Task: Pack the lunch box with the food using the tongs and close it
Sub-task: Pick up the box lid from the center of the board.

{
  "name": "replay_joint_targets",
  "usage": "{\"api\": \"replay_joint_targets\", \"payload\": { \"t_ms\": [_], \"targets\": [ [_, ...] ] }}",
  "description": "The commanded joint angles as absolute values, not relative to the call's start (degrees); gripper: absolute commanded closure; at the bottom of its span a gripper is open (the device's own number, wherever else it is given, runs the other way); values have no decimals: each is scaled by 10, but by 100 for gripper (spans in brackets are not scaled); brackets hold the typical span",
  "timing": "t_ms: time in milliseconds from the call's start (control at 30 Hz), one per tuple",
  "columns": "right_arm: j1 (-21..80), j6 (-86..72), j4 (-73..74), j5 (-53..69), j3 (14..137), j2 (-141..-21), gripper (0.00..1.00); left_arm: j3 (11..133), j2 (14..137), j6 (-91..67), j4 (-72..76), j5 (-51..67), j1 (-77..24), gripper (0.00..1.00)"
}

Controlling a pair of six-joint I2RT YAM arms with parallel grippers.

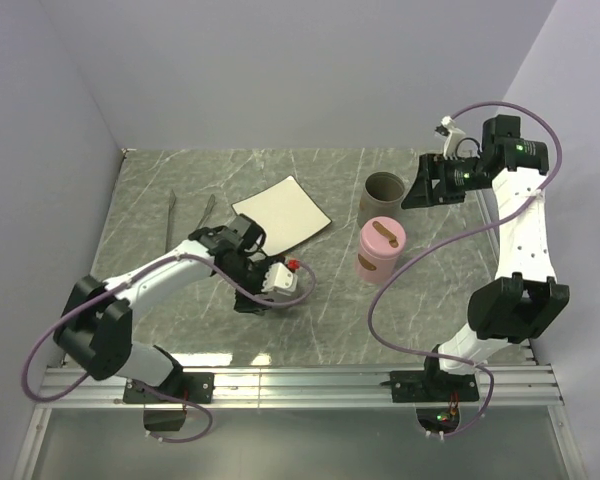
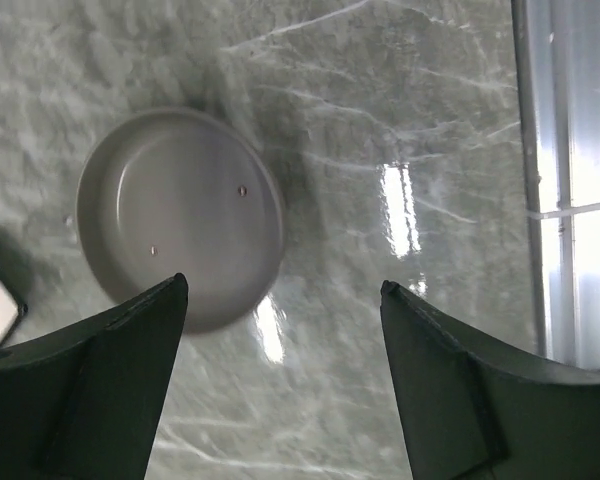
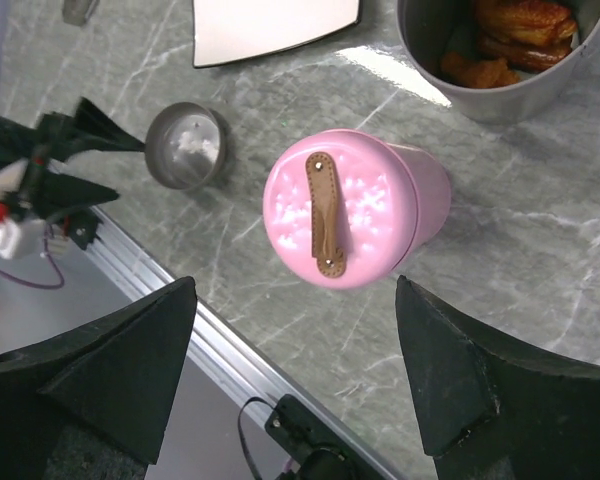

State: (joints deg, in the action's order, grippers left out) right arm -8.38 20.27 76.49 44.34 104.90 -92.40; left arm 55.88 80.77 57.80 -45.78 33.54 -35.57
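The pink lunch box (image 1: 382,250) stands upright with its brown-strapped lid (image 3: 328,212) on. Behind it is a grey pot (image 1: 383,195) with brown food (image 3: 510,30) inside. A round grey inner lid (image 2: 180,230) lies on the table by my left gripper (image 2: 282,288), which hangs open and empty just above and beside it. High above the pink box, my right gripper (image 3: 295,290) is open with nothing in it. The thin metal tongs (image 1: 172,215) lie at the far left of the table. The white plate (image 1: 280,212) has no food on it.
The table's near edge is an aluminium rail (image 1: 300,380) with both arm bases on it. Walls close in the table at the left, back and right. My left arm (image 1: 150,280) stretches across the left half of the table.
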Motion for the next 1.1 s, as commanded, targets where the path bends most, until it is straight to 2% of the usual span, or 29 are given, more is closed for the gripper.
{"api": "replay_joint_targets", "payload": {
  "t_ms": [0, 167, 433, 633, 833, 967, 1067],
  "targets": [
    [-92, 192, 774, 480, 1041, -896, 13, 605, 850, 642, -452, 330, -387, 19],
    [-103, 195, 770, 478, 1026, -884, 13, 648, 915, 627, -485, 317, -415, 34],
    [-126, 214, 788, 499, 1026, -889, 13, 647, 955, 602, -501, 291, -450, 44],
    [-131, 215, 790, 508, 1025, -885, 13, 635, 970, 564, -483, 276, -467, 56],
    [-132, 210, 785, 527, 1017, -882, 13, 627, 932, 540, -452, 273, -467, 78],
    [-133, 191, 772, 569, 1013, -887, 13, 638, 907, 524, -440, 278, -467, 99],
    [-132, 162, 745, 608, 1005, -884, 13, 642, 865, 500, -425, 290, -467, 100]
  ]
}}
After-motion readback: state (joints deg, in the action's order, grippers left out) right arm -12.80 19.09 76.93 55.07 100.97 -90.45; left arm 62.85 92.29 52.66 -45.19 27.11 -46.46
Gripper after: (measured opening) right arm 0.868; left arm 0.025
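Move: The gray box lid lies open side up in the middle of the board, its centre about 6 cm to the right of my left hand, 4 cm ahead and 6 cm below. The white plate is about 19 cm straight beyond the lid. The closed pink box stands some 25 cm to the lid's right and 6 cm farther out. From my right hand the gray lid is about 32 cm left, 10 cm back and 25 cm down. With my left fingers open, I slide about 3 cm right towards the gray lid while sinking, then ease back a little and keep going down to about 5 cm below my start, the fingers tipping some 10 degrees steeper. There I shut them, pinching the lid's rim on the side nearest my base, and rise about 2.5 cm, drifting slightly right. ##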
